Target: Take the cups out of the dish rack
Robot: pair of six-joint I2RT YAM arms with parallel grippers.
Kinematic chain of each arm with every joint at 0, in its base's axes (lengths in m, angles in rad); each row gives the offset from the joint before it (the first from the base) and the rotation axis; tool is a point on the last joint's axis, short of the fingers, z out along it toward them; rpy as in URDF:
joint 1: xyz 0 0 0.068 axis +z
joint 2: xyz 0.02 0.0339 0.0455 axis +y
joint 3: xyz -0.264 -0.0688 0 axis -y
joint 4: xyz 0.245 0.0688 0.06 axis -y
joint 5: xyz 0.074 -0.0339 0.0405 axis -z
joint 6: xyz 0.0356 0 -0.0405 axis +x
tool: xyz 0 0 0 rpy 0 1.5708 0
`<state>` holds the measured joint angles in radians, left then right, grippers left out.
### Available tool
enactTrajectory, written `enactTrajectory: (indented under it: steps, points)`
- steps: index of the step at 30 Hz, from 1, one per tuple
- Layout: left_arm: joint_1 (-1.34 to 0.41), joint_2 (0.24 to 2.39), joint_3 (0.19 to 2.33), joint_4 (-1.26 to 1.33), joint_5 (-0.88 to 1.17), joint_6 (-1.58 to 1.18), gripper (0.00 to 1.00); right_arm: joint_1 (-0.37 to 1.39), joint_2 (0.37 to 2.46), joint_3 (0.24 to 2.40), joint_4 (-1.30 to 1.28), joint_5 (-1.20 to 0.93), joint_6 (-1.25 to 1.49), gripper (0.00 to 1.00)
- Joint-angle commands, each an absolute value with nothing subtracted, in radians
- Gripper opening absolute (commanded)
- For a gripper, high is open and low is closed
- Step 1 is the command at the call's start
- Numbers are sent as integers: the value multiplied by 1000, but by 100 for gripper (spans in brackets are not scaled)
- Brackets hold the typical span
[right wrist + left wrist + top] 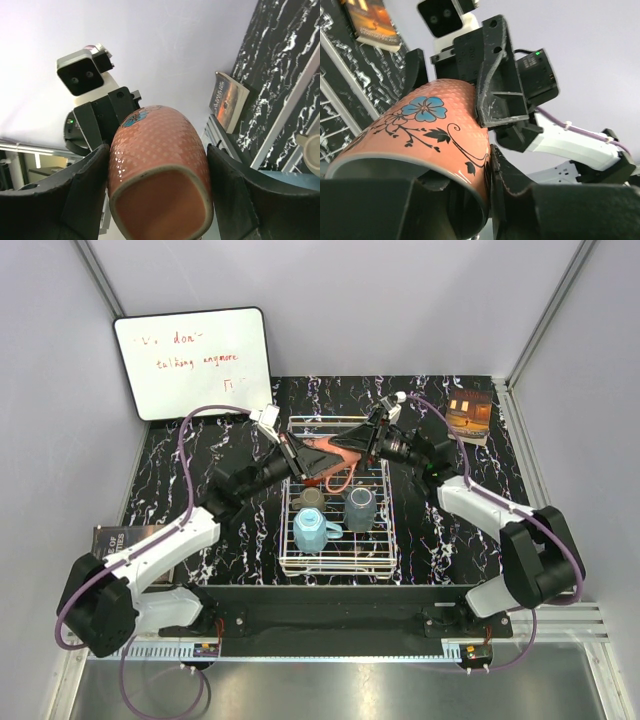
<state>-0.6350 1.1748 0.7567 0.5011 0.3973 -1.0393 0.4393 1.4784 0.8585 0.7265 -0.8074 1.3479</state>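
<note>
A salmon-orange cup (328, 448) with a blue flower and black vines hangs on its side above the far end of the white wire dish rack (335, 570). My right gripper (362, 443) is shut on its body near the base, one finger on each side (157, 170). My left gripper (300, 455) is shut on the cup's rim (470, 170), one finger inside the mouth and one pressed on the outer wall (507, 185). In the rack stand a light blue faceted cup (310, 530), a dark grey cup (359, 508) and a taupe-brown cup (310, 498).
A whiteboard (195, 360) with red writing leans at the back left. One book (468, 412) lies at the back right, another (120, 538) at the left edge. The black marbled table (440, 540) is walled by pale panels.
</note>
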Motion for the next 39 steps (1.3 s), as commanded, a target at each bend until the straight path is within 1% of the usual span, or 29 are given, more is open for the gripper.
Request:
enactTrajectory:
  steps: [1, 2, 3, 4, 5, 9, 13, 16, 17, 19, 20, 21, 23, 24, 26, 29, 33, 34, 36, 39]
  points:
    - [-641, 1137, 837, 232, 324, -892, 0, 476, 1375, 939, 527, -868, 1102, 60]
    - [-643, 1112, 860, 159, 298, -872, 0, 476, 1352, 948, 476, -856, 1070, 71]
    - [-641, 1102, 870, 129, 288, -856, 0, 476, 1341, 959, 430, -821, 1037, 92]
    - [-641, 1086, 877, 103, 278, -827, 0, 476, 1330, 983, 341, -801, 979, 98]
    - [-641, 1072, 894, 51, 256, -813, 0, 476, 1315, 1000, 293, -779, 950, 100]
    - [-641, 1005, 925, -50, 190, -762, 0, 476, 1296, 1090, 109, -677, 841, 100]
    - [-641, 976, 960, -121, 137, -738, 0, 476, 1298, 1121, 51, -626, 812, 100]
    - [-641, 965, 1014, -221, 65, -709, 0, 476, 1264, 1138, -45, -491, 766, 100]
    - [-641, 963, 1031, -303, 2, -700, 0, 476, 1252, 1144, -81, -389, 747, 100]
    - [-638, 976, 1092, -395, -99, -660, 0, 476, 1233, 1186, -193, -301, 675, 100]
    - [-632, 988, 1115, -493, -192, -649, 0, 476, 1239, 1210, -246, -213, 649, 100]
    - [-626, 1005, 1170, -543, -237, -640, 0, 476, 1249, 1268, -364, -166, 625, 100]
    - [-604, 1070, 1263, -671, -365, -608, 0, 476, 1290, 1322, -469, -41, 559, 100]
    - [-585, 1097, 1294, -710, -405, -594, 0, 476, 1301, 1350, -545, -6, 537, 100]
    - [-552, 1191, 1386, -803, -466, -583, 0, 476, 1321, 1359, -598, 128, 531, 100]
    - [-453, 1317, 1462, -879, -450, -592, 0, 476, 1350, 1368, -678, 230, 534, 100]
    - [-275, 1431, 1479, -864, -359, -591, 0, 479, 1373, 1384, -794, 349, 589, 100]
    - [-250, 1463, 1480, -848, -336, -583, 0, 482, 1391, 1391, -820, 404, 597, 100]
    - [-188, 1556, 1506, -839, -295, -571, 0, 491, 1411, 1411, -886, 445, 597, 100]
    - [-161, 1670, 1558, -819, -247, -561, 0, 499, 1425, 1410, -922, 502, 577, 100]
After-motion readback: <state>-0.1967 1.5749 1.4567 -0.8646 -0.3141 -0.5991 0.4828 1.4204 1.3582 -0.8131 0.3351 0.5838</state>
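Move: Over the rack, the left hand still pinches the pink cup's rim, and its goal, the bare counter left of the rack, lies some 28 cm left, 13 cm ahead and 28 cm down. Beneath that hand, about 17 cm lower, sit the red cup, 7 cm ahead and 1 cm right, and the brown cup, 1 cm back and 1 cm right. From the right hand, still gripping the cup's base end, the pink cup's middle is about 3 cm left and 2 cm back, at its height. Opening wide, the right fingers let go of the pink cup's base end; that hand draws off right about 17 cm, then sinks, its fingers swinging from pointing left to pointing down. The left hand keeps its rim pinch and carries the cup some 27 cm left and 12 cm forward, off the rack towards the bare counter, dropping 12 cm mostly at the end while the wrist turns the fingers downward. ##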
